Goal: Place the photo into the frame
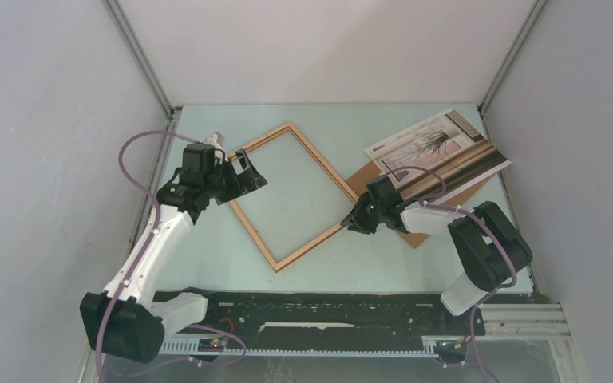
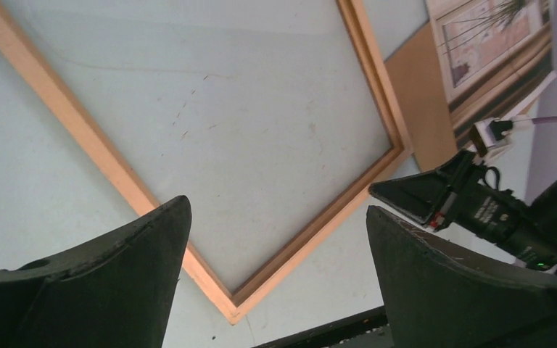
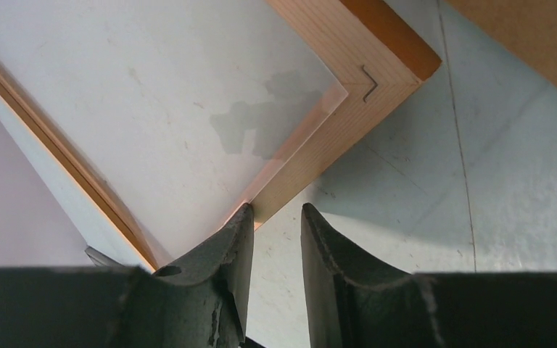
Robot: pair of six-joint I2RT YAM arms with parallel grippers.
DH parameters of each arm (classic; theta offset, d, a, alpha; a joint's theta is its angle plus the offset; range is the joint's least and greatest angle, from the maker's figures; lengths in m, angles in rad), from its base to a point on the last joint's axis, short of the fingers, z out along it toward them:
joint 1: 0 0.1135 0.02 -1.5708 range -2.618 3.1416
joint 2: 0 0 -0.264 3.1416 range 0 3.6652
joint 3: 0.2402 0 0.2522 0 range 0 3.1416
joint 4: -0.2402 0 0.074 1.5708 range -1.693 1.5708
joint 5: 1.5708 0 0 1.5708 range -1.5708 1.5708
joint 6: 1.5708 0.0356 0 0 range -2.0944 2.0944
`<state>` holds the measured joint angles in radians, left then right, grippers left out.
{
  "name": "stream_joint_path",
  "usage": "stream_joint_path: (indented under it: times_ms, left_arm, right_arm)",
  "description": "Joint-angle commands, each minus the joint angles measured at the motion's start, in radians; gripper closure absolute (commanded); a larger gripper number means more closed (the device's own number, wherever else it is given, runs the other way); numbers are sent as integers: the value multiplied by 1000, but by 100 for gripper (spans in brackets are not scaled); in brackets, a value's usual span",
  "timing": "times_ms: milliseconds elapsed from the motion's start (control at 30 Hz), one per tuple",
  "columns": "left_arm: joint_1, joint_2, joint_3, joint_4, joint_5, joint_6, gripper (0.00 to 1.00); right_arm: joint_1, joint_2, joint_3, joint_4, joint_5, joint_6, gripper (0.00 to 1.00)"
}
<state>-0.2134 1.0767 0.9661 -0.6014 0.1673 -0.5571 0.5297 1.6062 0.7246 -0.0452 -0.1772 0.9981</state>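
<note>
The frame [image 1: 311,246] lies flat like a diamond in the middle of the table, wood bars light brown [image 2: 94,145]. The photo [image 1: 435,148] rests at the back right on a brown backing board [image 1: 365,180], partly sticking out past it toward the back. My left gripper [image 1: 253,171] hovers at the frame's left corner, jaws wide open and empty [image 2: 277,205]. My right gripper [image 1: 350,222] is at the frame's right corner [image 3: 362,94]. Its jaws [image 3: 274,209] stand a narrow gap apart, one fingertip over the wood bar, only table showing between them.
Grey walls close in the table on the left, back and right. A black rail [image 1: 327,307] runs along the near edge between the arm bases. The backing board [image 3: 537,36] lies just right of the frame's right corner. A purple cable [image 1: 140,148] loops off the left arm.
</note>
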Motion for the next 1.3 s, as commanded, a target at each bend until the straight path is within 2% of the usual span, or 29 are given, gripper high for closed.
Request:
stream_joint_path:
  times_ms: [0, 133, 200, 233, 367, 500, 633, 767, 900, 1000, 1100, 1267]
  left_arm:
    - [86, 108, 101, 108, 112, -33, 2]
    - [207, 286, 132, 280, 234, -147, 1]
    - [210, 372, 183, 354, 200, -121, 0]
    - [210, 417, 219, 363, 124, -94, 0]
    - [247, 628, 413, 349, -29, -41, 0]
    - [261, 860, 654, 370, -9, -60, 0]
    - [267, 1083, 955, 276, -54, 7, 0]
    - [296, 1224, 1101, 256, -9, -62, 0]
    - [302, 1293, 1136, 224, -12, -130, 0]
    - [302, 1298, 1076, 210, -31, -181, 0]
    - [303, 1309, 1063, 125, -27, -186, 0]
    - [308, 1244, 895, 94, 96, -183, 0]
  right_arm:
    - [-29, 66, 18, -7, 83, -168, 63]
    - [-12, 103, 65, -19, -24, -331, 58]
    - [-2, 107, 70, -23, -58, -363, 53]
    - [1, 110, 70, -20, -75, -367, 51]
    - [-1, 118, 69, -22, -101, -360, 45]
    - [-21, 129, 52, 7, -139, -345, 43]
    - [-46, 133, 37, 35, -199, -349, 41]
    - [-49, 123, 27, 32, -205, -363, 38]
    - [-56, 125, 24, 36, -214, -357, 37]
    - [-60, 134, 25, 66, -224, -346, 37]
    - [-67, 139, 26, 78, -230, -336, 37]
    - [-65, 153, 35, 79, -219, -343, 37]
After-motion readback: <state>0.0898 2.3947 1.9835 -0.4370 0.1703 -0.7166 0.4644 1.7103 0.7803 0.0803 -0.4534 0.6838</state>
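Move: The frame's far-left rail has its middle about 32 cm ahead of the left hand, 6 cm to its left and 18 cm below; the frame's left corner stands some 23 cm ahead and 16 cm left, its centre about 14 cm ahead and 6 cm right, at the same depth. The right hand is low at the near-right rail, whose middle lies 5 cm back and 7 cm to its left; the frame's right corner is 7 cm ahead and 4 cm right, the photo 30 cm ahead and 25 cm right. Forward in a quick sweep over the frame goes the left hand, jaws wide open, about 35 cm and veering some 11 cm left, then sinking steeply and drawing back 3 cm, down to the far-left rail, turning counter-clockwise on the way. Meanwhile the right hand, still at the near-right rail, edges 2 cm left and 1 cm forward, turns some 20 degrees counter-clockwise and opens its fingers part way, both tips ending along that rail's outer side. ##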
